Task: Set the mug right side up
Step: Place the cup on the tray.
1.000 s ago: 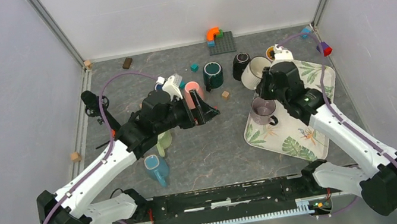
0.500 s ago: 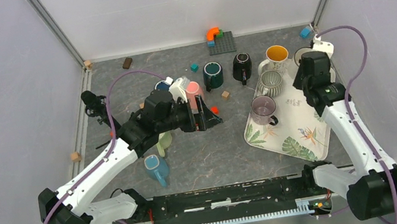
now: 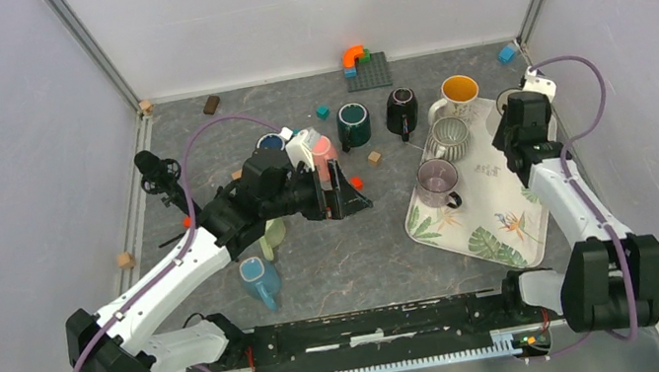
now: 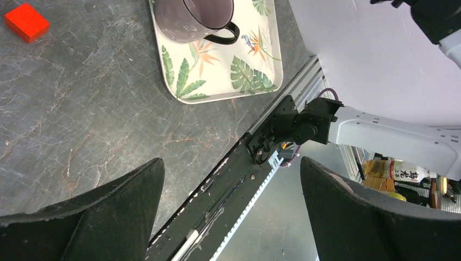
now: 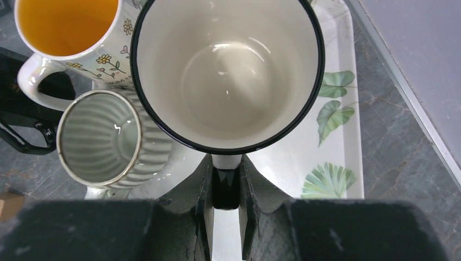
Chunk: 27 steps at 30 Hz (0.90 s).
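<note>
The mug (image 5: pixel 225 70) is white inside with a black rim, and its open mouth faces the right wrist camera. My right gripper (image 5: pixel 225 163) is shut on its handle (image 5: pixel 225 187) over the far right corner of the leaf-print tray (image 5: pixel 337 136). From above, the right gripper (image 3: pixel 516 116) hides most of the mug (image 3: pixel 503 100), and I cannot tell whether it rests on the tray. My left gripper (image 3: pixel 347 193) hangs open and empty over the table's middle, its fingers (image 4: pixel 108 206) spread wide.
On the tray (image 3: pixel 501 219) stand a yellow-lined floral mug (image 3: pixel 458 91), a ribbed grey mug (image 3: pixel 449 138) and a purple mug (image 3: pixel 437 182). Black (image 3: pixel 402 111), dark green (image 3: pixel 354 124), pink (image 3: pixel 321 152) and blue (image 3: pixel 258 277) mugs and a red block (image 3: pixel 356 182) lie around the left arm.
My right arm has carried the white mug from the tray's far left to its far right corner, uncovering the floral and ribbed mugs. The left arm has barely moved.
</note>
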Available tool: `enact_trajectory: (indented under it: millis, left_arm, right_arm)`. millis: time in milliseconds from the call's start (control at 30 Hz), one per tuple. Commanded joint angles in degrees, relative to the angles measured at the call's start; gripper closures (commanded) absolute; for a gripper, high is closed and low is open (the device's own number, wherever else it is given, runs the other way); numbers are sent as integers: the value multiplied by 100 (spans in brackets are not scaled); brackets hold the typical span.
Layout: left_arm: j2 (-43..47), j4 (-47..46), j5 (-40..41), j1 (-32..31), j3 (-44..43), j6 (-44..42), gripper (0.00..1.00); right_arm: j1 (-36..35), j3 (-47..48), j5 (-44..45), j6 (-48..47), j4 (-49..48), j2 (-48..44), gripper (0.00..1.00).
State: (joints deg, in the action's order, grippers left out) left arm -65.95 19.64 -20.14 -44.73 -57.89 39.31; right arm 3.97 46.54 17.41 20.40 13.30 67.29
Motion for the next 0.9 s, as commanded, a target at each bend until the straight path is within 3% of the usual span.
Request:
enact_trajectory:
  millis: [0,333,867]
  left_arm:
    - [11,-163,-231,25,-179,-239,0]
    - [52,-185,-241,21,-82,-208,0]
    - [-6,-226,-334,26,-95,-203,0]
  right_arm:
    - [121,79,-209,-306,-1585,239,100]
    - [227,556,-526,-540,-1680,1335,100]
    - [270,829,-430,-890,-1970,2225,98]
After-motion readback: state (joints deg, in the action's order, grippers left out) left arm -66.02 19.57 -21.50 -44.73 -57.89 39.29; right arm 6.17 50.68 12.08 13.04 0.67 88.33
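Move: The white mug with the black rim is already in the right fingers, gripped by its handle. Its free spot at the tray's far right lies about 13 cm ahead of this hand, 2 cm to its right and some 13 cm below. The orange-lined mug stands 14 cm ahead and 7 cm left, the grey ribbed mug 5 cm ahead and 10 cm left. From the left hand the spot is roughly 26 cm ahead, 38 cm right and 22 cm down. Keep the right fingers shut on the handle and lower the white mug about 7 cm while pushing it about 6 cm forward, into the gap right of the orange-lined mug. Sink quickly at first, then level off and keep gliding forward, tipping the hand slightly down and turning it a few degrees counter-clockwise. ##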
